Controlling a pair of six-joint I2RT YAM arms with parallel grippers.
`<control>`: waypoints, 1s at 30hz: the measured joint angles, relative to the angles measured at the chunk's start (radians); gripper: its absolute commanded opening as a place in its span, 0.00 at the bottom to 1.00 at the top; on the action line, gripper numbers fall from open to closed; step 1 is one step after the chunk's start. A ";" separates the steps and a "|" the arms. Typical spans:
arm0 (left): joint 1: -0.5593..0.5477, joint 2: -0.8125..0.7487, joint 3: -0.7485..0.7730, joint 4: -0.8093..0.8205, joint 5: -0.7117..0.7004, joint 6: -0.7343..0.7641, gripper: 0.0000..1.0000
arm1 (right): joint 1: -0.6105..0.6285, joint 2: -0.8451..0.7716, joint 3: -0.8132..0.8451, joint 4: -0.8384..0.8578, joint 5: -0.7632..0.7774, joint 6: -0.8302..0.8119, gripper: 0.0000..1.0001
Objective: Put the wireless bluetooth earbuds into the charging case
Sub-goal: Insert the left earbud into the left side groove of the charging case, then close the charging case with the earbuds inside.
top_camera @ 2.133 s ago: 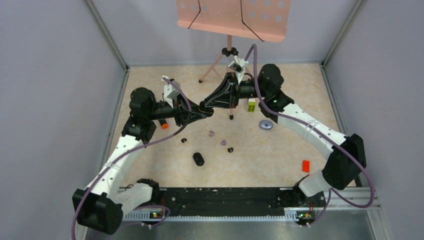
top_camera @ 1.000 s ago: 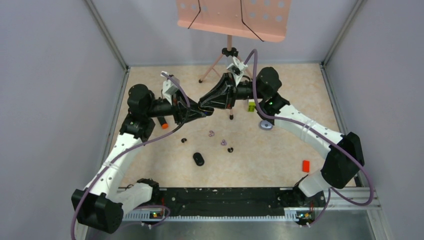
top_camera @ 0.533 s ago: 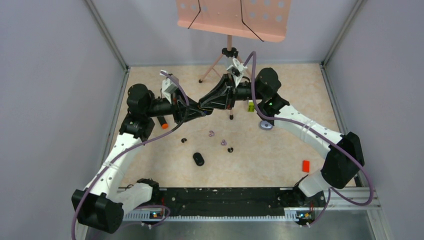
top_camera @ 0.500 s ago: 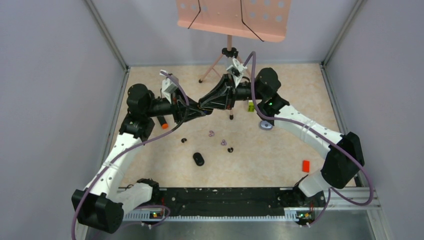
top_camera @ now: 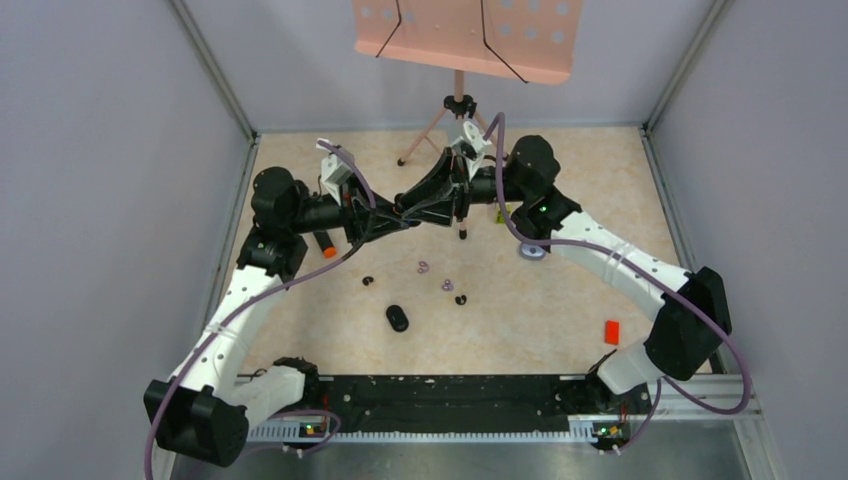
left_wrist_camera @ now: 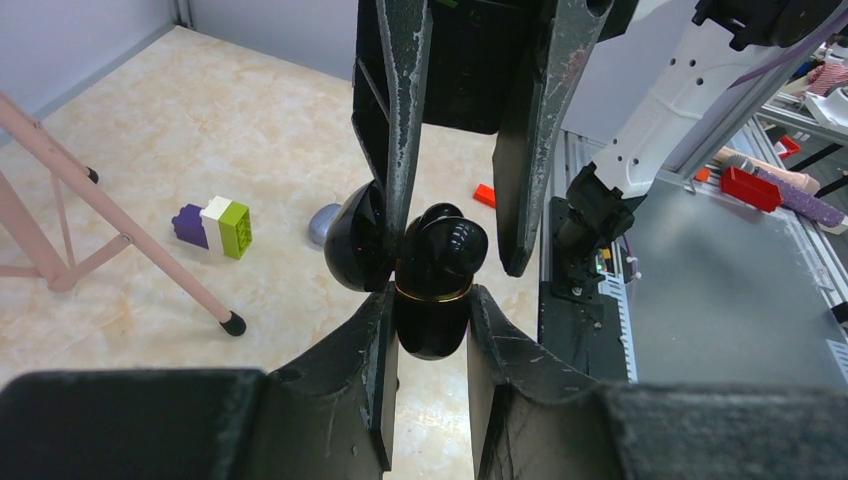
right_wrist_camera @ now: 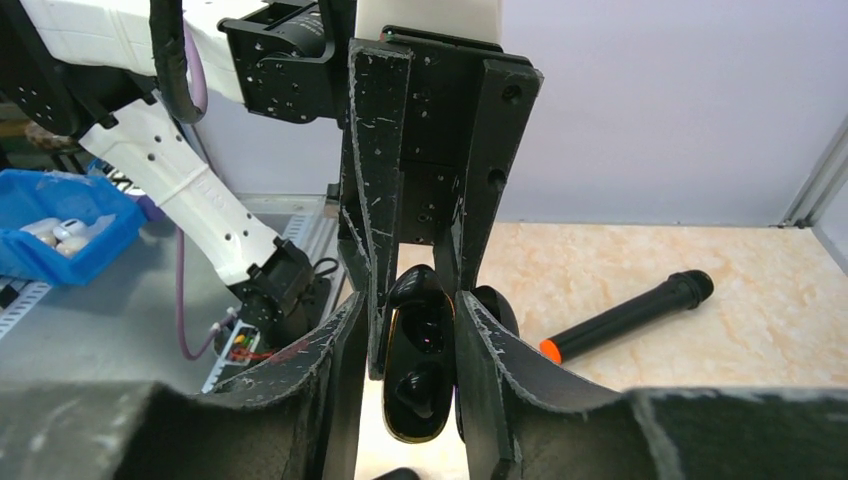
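My left gripper (left_wrist_camera: 430,295) is shut on an open black charging case (left_wrist_camera: 432,320) with a gold rim, held in the air above the table's middle (top_camera: 404,212). Its lid (left_wrist_camera: 355,240) hangs open to one side. A black earbud (left_wrist_camera: 452,238) sits in the case top and also shows in the right wrist view (right_wrist_camera: 415,392). My right gripper (right_wrist_camera: 410,305) straddles the case top with its jaws apart. Two black earbuds (top_camera: 368,280) (top_camera: 461,299) and two pale purple earbuds (top_camera: 423,267) (top_camera: 447,285) lie on the table.
A second black case (top_camera: 398,318), a grey oval case (top_camera: 532,250), a red block (top_camera: 611,331), a green-and-purple block (top_camera: 503,210) and an orange-tipped black microphone (top_camera: 325,245) lie around. A pink music stand's legs (top_camera: 430,130) stand at the back.
Both grippers stay together at the case. The right wrist has turned a little, and the left wrist has risen a little.
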 measured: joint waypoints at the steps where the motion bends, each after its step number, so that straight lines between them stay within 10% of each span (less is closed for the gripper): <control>1: 0.001 0.000 0.000 0.000 -0.001 0.000 0.00 | 0.000 -0.003 0.000 -0.008 0.000 -0.009 0.39; 30: 0.000 -0.016 -0.095 0.116 -0.064 -0.015 0.00 | 0.016 -0.019 0.184 -0.465 0.148 -0.155 0.64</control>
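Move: The charging case, open and still gripped in the left fingertips, lies about 1 cm to the right of the left hand point, level with it. The right fingers already straddle the case, its middle some 2 cm to their left and 2 cm below. On the table some 33 cm below the right hand, a black oval lies about 7 cm back and 4 cm left, and a black earbud roughly 1 cm back and 10 cm left. Right fingers open wider, rise about 5 cm off the left-held charging case, then drop nearly back, tipping down. ##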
